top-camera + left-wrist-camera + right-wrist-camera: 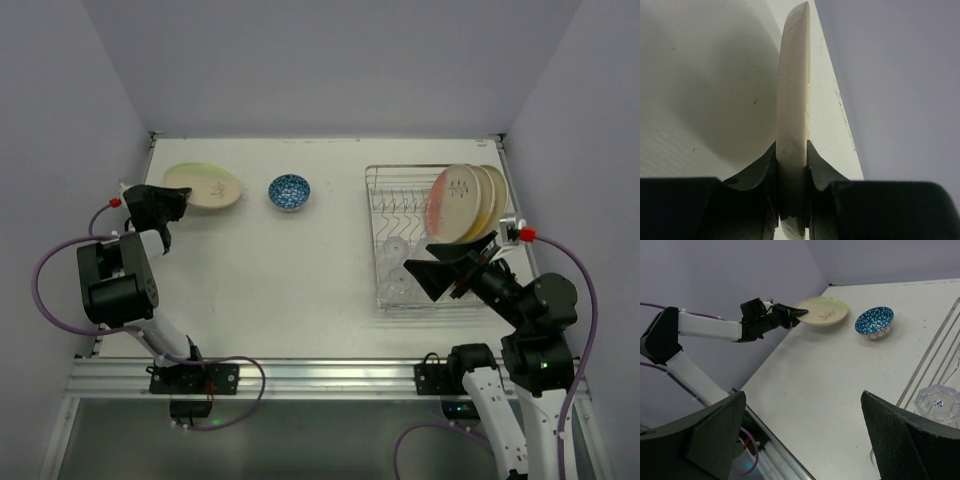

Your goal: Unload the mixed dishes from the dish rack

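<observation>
A cream plate (208, 186) is tilted at the table's far left, and my left gripper (172, 202) is shut on its near rim. In the left wrist view the plate (792, 100) shows edge-on, with the gripper (791, 167) pinching it from both sides. Whether it rests on the table I cannot tell. The blue-patterned bowl (289, 191) stands on the table beside it. The wire dish rack (395, 185) at the right holds upright cream plates (462, 203) and clear glasses (397, 248). My right gripper (440, 272) hovers open at the rack's near left corner, holding nothing.
The right wrist view shows the plate (822, 311), the bowl (874, 322), a glass (938, 402) in the rack, and the table's near-left edge with its metal rail (775, 450). Walls close in on three sides.
</observation>
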Motion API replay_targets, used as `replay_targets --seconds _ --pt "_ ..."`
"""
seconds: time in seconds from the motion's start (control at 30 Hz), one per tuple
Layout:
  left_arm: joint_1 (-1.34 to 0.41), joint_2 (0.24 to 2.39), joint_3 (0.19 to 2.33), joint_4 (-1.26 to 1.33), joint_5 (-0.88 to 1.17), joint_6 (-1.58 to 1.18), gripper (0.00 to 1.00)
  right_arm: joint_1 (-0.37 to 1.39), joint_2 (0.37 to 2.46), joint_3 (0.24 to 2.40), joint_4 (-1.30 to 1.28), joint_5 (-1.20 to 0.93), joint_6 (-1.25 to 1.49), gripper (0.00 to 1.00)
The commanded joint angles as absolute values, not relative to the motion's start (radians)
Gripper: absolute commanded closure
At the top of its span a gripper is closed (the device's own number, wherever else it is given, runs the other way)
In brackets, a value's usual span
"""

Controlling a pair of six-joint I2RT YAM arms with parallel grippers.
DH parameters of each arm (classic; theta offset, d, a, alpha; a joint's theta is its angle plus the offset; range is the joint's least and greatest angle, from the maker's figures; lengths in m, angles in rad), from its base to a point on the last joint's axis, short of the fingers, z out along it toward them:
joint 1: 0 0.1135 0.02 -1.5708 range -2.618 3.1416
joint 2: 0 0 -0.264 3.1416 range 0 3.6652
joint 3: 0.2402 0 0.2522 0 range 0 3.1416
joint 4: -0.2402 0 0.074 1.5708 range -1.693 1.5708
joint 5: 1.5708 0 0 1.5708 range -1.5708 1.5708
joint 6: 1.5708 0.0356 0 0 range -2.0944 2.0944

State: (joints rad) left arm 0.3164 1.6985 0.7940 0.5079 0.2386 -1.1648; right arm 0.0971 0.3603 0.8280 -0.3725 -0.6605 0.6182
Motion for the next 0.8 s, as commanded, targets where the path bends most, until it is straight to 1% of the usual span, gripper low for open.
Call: replay_targets --seconds 0.0,0.27,0.3,0.37,0.43,0.47,0.53,0.57,0.6,0.63,0.67,0.77 --pt "0.299 1.69 0.831 0.776 0.253 -1.155 1.0 0.095 0.347 0.825 -0.41 -0.695 0.578 0.01" --pt "0.285 1.776 0.833 0.775 0.268 -1.135 1.0 0.095 0.321 0.79 -0.433 -0.698 0.571 0.01" --pt "0.282 1.781 0.834 0.769 0.268 -1.126 0.98 0.095 0.318 0.784 -0.431 -0.698 0.572 0.01" --pt "0.281 1.793 0.833 0.769 0.27 -1.118 0.91 0.095 0.311 0.769 -0.433 -0.698 0.574 0.01" --pt "0.278 1.798 0.833 0.756 0.268 -1.111 0.9 0.095 0.305 0.765 -0.44 -0.696 0.572 0.01" --pt "0.275 1.798 0.83 0.75 0.261 -1.106 0.84 0.095 0.304 0.765 -0.443 -0.696 0.571 0.01" --pt "0.265 1.79 0.831 0.706 0.238 -1.085 0.67 0.095 0.299 0.767 -0.451 -0.692 0.569 0.01" --pt "0.261 1.787 0.845 0.668 0.224 -1.074 0.52 0.095 0.296 0.767 -0.451 -0.693 0.568 0.01" --pt "0.249 1.783 0.853 0.575 0.198 -1.053 0.46 0.095 0.298 0.767 -0.451 -0.695 0.569 0.01" --pt "0.241 1.77 0.859 0.537 0.149 -1.042 0.4 0.095 0.299 0.767 -0.446 -0.699 0.569 0.01" --pt "0.233 1.764 0.867 0.499 0.126 -1.029 0.31 0.097 0.299 0.767 -0.443 -0.704 0.574 0.01" --pt "0.201 1.749 0.89 0.388 0.048 -0.993 0.23 0.095 0.302 0.769 -0.437 -0.716 0.58 0.01"
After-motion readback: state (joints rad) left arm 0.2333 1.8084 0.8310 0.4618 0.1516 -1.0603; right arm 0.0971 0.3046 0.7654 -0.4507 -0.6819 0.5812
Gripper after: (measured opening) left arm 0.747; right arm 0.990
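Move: The left hand grips the cream-and-green plate near its left rim. The patch of table it is meant for has its middle about 4 cm ahead of that hand, 6 cm to its right and 8 cm below. The blue bowl stands some 29 cm to the hand's right, 4 cm ahead and 5 cm below. From the empty right hand the patch lies roughly 30 cm ahead, 57 cm to the left and 32 cm down. Downward, with a slight drift to the right, the left hand lowers the held plate about 3 cm towards the table and pauses. It then spreads its fingers from a narrow grip to about three-quarters open, letting go of the rim while sinking another 2 cm and tipping slightly. The open, empty right hand sinks some 3 cm near the rack. ##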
